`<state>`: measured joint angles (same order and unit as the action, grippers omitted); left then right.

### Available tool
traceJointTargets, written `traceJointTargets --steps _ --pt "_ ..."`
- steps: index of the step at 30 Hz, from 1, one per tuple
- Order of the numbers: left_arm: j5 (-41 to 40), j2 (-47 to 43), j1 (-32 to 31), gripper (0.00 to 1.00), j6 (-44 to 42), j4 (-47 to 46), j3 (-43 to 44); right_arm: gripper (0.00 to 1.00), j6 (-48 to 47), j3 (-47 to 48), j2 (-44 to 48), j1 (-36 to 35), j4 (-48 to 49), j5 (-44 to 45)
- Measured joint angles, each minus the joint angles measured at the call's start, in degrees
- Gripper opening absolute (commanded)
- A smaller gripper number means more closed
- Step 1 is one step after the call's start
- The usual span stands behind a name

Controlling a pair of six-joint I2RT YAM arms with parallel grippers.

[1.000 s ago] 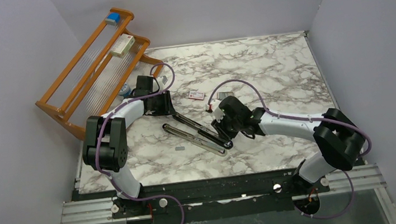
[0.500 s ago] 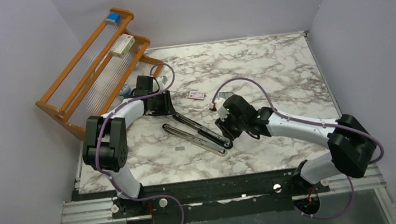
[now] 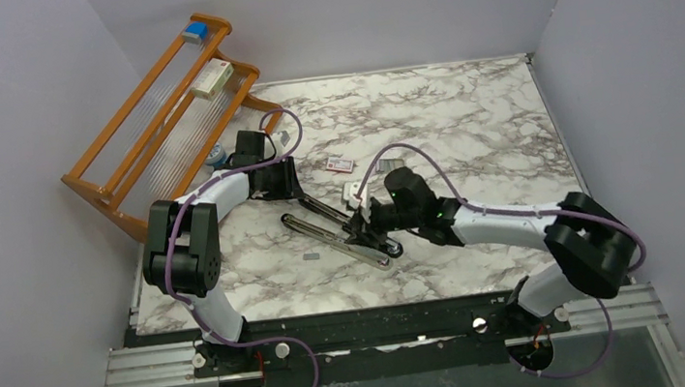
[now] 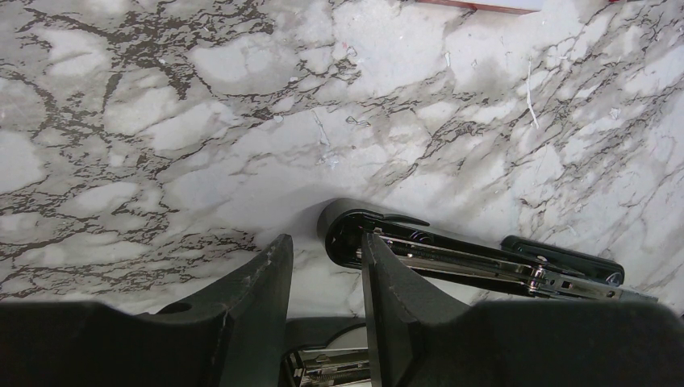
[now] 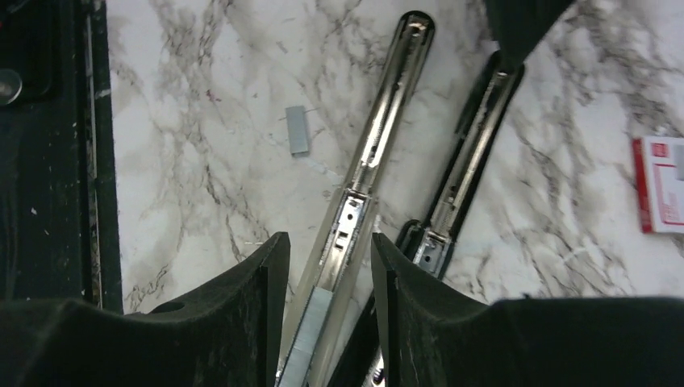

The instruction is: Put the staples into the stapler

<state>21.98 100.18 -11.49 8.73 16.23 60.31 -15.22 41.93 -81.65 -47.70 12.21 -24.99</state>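
Note:
A black stapler (image 3: pixel 326 211) and a silver-grey one lie swung open side by side on the marble. My left gripper (image 3: pixel 291 190) is part open around the black stapler's free end; the left wrist view shows the stapler (image 4: pixel 452 254) running off to the right of the left gripper (image 4: pixel 323 242). My right gripper (image 3: pixel 369 227) hangs over the silver-grey stapler's near end. In the right wrist view my right gripper (image 5: pixel 324 238) is open astride the silver-grey stapler, and a strip of staples (image 5: pixel 310 339) lies in its rail between the fingers.
A loose staple strip (image 3: pixel 310 254) lies on the marble left of the silver-grey stapler. The red-and-white packet (image 3: pixel 339 163) sits behind the staplers. A wooden rack (image 3: pixel 154 108) at the back left carries a white-and-green box (image 3: pixel 211 79). Walls close in on both sides.
My right gripper has swung left and turned to lie along the silver-grey stapler's near end, and its jaws have widened a little. The left arm and the staplers have not moved.

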Motion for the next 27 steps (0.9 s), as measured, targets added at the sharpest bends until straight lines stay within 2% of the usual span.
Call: traceJointTargets --steps 11,27 --pt "0.0 0.0 0.0 0.39 0.0 0.0 0.0 0.45 -8.5 4.1 -14.8 -4.0 9.4 -8.8" --pt "0.0 0.0 0.0 0.39 0.0 0.0 0.0 0.45 -12.4 13.8 -26.5 -5.4 8.1 -10.7"
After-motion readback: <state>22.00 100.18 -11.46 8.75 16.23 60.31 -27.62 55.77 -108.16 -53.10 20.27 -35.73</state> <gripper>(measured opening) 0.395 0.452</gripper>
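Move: The loose staple strip I'm going for lies about 11 cm to the left of my right hand, some 2 cm nearer my base and 10 cm below. The silver stapler's middle is 6 cm left and about 1 cm ahead, the black stapler's 3 cm left and 5 cm ahead, both some 9 cm below. From my idle left hand the strip is about 15 cm back, 3 cm right and 3 cm down. I swing my right hand some 9 cm to the left, across the silver stapler, while sinking about 6 cm towards the loose staple strip. It dips back 2 cm early on and recovers about half of that. The wrist turns about 20 degrees counter-clockwise, and I keep the fingers half open and empty, ending just above the strip. ##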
